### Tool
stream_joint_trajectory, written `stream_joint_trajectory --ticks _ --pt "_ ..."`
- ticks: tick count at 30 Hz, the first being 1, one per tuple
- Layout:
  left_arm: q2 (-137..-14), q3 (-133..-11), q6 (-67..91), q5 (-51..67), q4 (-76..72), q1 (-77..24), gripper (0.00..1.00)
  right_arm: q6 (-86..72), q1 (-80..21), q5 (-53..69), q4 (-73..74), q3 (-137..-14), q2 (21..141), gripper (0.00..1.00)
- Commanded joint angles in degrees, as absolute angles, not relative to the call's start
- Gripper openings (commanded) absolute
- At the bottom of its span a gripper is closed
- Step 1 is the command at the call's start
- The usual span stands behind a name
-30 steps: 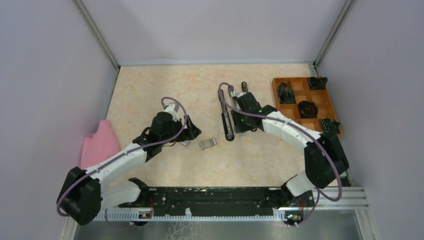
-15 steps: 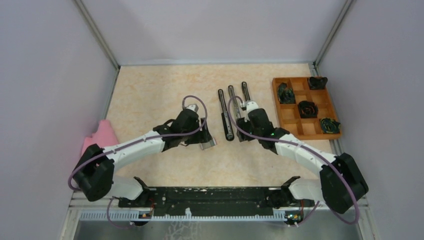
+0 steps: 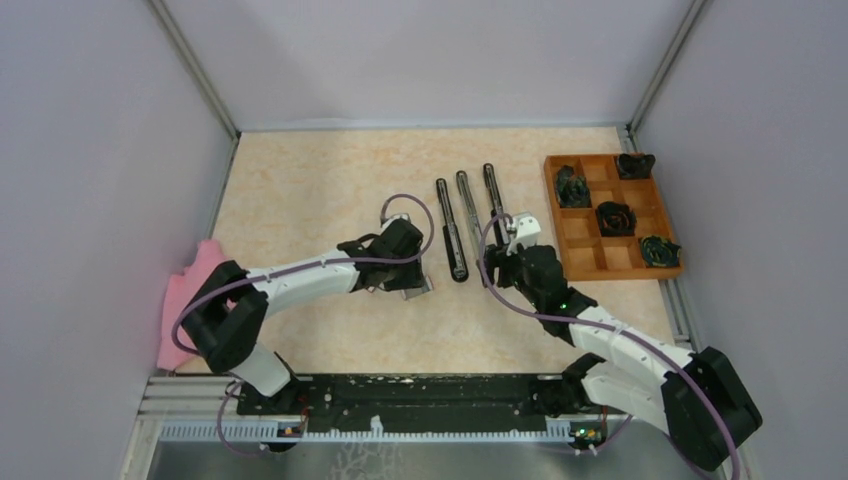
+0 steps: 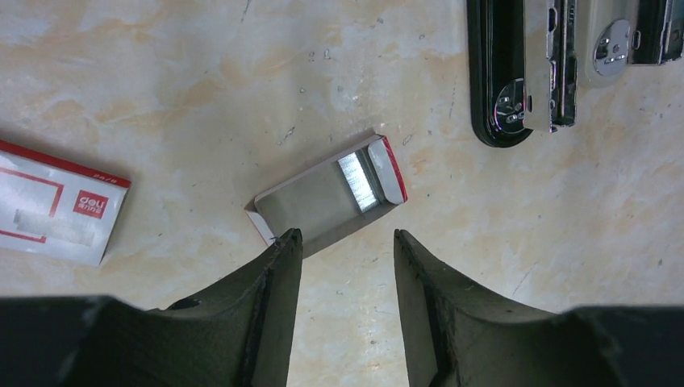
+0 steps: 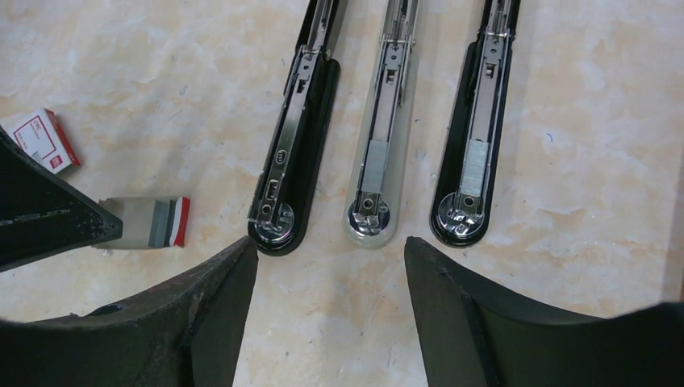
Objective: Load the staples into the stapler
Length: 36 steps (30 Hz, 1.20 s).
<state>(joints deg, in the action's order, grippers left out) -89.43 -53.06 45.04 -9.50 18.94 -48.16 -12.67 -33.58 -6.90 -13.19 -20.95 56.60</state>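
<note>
Three staplers lie folded open side by side: a black one (image 5: 294, 161), a pale one (image 5: 383, 153) and another black one (image 5: 476, 137). The staples (image 4: 359, 181) are a short silvery block at the red end of an open grey card tray (image 4: 319, 205). My left gripper (image 4: 345, 250) is open just near of that tray, its left fingertip (image 4: 284, 242) at the tray's edge and nothing between the jaws. Open and empty too, my right gripper (image 5: 329, 246) hangs just near of the staplers' rounded ends. Grey blocks sit in the pale and right staplers' channels.
A red-and-white staple box (image 4: 56, 201) lies left of the tray. A wooden compartment tray (image 3: 640, 262) with dark objects stands at the right. A pink cloth (image 3: 195, 295) lies by the left wall. Grey walls enclose the table.
My left arm has swung right to the staple tray while its jaws narrowed. My right gripper has shifted only a little by the staplers' ends, its jaws widening.
</note>
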Motion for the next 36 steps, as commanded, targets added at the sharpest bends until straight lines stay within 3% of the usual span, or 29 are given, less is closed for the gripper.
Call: stream_joint_trajectory --ticks 1,14,36 --pt "-92.6 -56.8 46.3 -11.1 20.5 -48.9 0.51 -13.1 -33.7 -9.4 -22.2 -19.5 54.3 0.68" --pt "-99.4 -61.6 45.4 -12.0 23.5 -48.9 0.28 -13.1 -33.6 -10.6 -23.0 -18.9 55.5 0.67" --pt "-103.2 -63.2 44.9 -11.0 24.1 -49.0 0.19 -12.7 -33.7 -10.7 -22.3 -19.8 57.3 0.66"
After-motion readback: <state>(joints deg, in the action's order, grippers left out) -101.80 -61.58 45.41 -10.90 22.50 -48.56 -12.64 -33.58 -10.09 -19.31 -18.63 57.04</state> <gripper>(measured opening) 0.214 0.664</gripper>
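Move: The staple strip I go for sits in the right end of the open tray, about 2 cm ahead of my left hand, 2 cm to its right and 4 cm below. The tray's middle is some 1 cm ahead and 1 cm right. The staple box lies about 9 cm left and 2 cm ahead, the near end of the leftmost stapler some 9 cm right and 4 cm ahead. From my right hand the strip is roughly 14 cm left, 1 cm back and 9 cm down. I sink my left hand about 3.5 cm into the tray, easing a centimetre or so forward and to the right early on, while the half-open fingers draw together to a narrow gap around the staple strip's left edge. The descent slows almost to nothing at the bottom, with the fingers still pointing steeply down; whether they already grip the strip can't be seen. ##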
